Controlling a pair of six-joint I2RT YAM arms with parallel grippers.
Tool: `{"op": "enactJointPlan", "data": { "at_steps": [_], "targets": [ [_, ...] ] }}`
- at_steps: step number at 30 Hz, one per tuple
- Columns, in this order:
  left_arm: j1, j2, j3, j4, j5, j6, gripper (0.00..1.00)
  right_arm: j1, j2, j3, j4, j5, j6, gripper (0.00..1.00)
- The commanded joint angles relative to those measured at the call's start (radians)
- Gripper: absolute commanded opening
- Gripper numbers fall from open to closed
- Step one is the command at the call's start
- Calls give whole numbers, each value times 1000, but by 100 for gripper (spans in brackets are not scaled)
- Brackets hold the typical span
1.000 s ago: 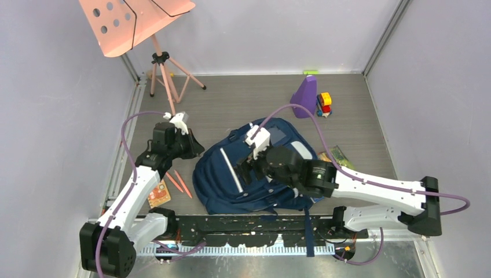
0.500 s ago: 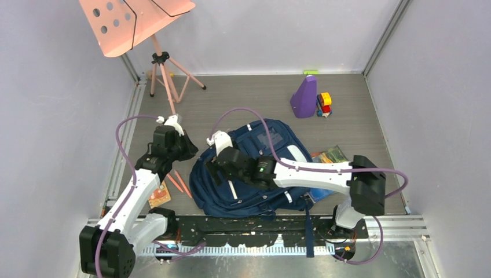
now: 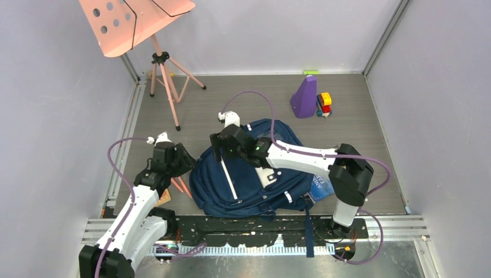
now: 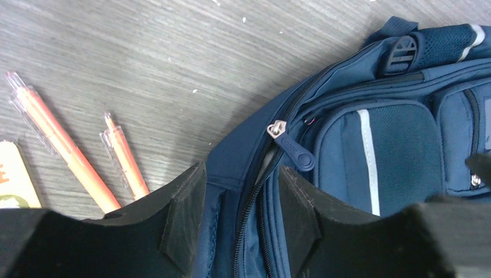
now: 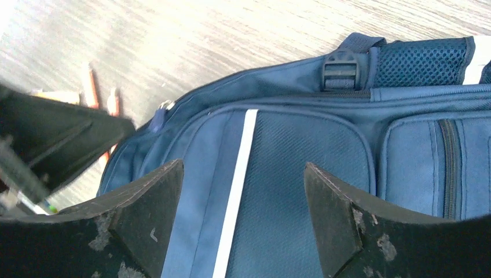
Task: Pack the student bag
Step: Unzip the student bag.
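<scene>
The student bag [image 3: 255, 182] lies flat mid-table, navy with white stripes. My left gripper [image 3: 189, 164] is at its left edge. In the left wrist view it [image 4: 240, 223] is open, and the bag's zip seam [image 4: 257, 202] runs between the black fingers [image 4: 184, 217], just short of a blue zip pull [image 4: 292, 147]. My right gripper [image 3: 220, 149] hangs over the bag's upper left part. In the right wrist view it [image 5: 243, 226] is wide open above the front pocket's white stripe [image 5: 240, 156], with nothing held.
Two orange pens [image 4: 69, 153] and a card [image 4: 14, 182] lie on the table left of the bag. A pink music stand [image 3: 136, 23] is at the back left. A purple cone-like object [image 3: 304, 95] and a small toy [image 3: 324, 104] sit at the back right. A book [image 3: 321, 185] pokes out under the bag's right side.
My left gripper has gone from shut to open and shifted nearer, down along the bag's left edge. The right arm swung left across the bag, then up to its upper left.
</scene>
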Motion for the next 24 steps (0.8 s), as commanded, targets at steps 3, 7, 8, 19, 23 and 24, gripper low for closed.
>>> {"op": "enactJointPlan", "data": {
  "at_steps": [3, 7, 8, 19, 23, 24],
  "targets": [
    [1, -22, -38, -24, 24, -59, 50, -36, 98, 142, -17, -71, 121, 79],
    [2, -18, -73, 4, 93, -81, 42, -36, 186, 234, -46, -112, 200, 73],
    [1, -19, -83, 14, 106, -87, 40, -36, 202, 260, -47, -122, 222, 73],
    [1, -24, -117, 47, 146, -95, 8, -19, 353, 377, -73, -233, 271, 65],
    [1, -16, -119, 48, 153, -89, 1, -4, 368, 370, -68, -257, 276, 61],
    [1, -16, -119, 48, 154, -89, 0, 1, 373, 369, -68, -260, 276, 60]
  ]
}}
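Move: The bag's zippered edge is about 2 cm back, 2 cm right and 3 cm below the left hand; the near orange pen lies roughly 5 cm left, 5 cm back and 8 cm down, the bag's white stripe some 16 cm right, 3 cm back and 3 cm lower. The zipper pull sits about 9 cm left, 3 cm back and 9 cm below the right hand, and 5 cm right, 1 cm ahead and 4 cm below the left. Left hand sinks 3 cm and pinches the zippered edge; right swings 8 cm left, down to the zipper pull. ##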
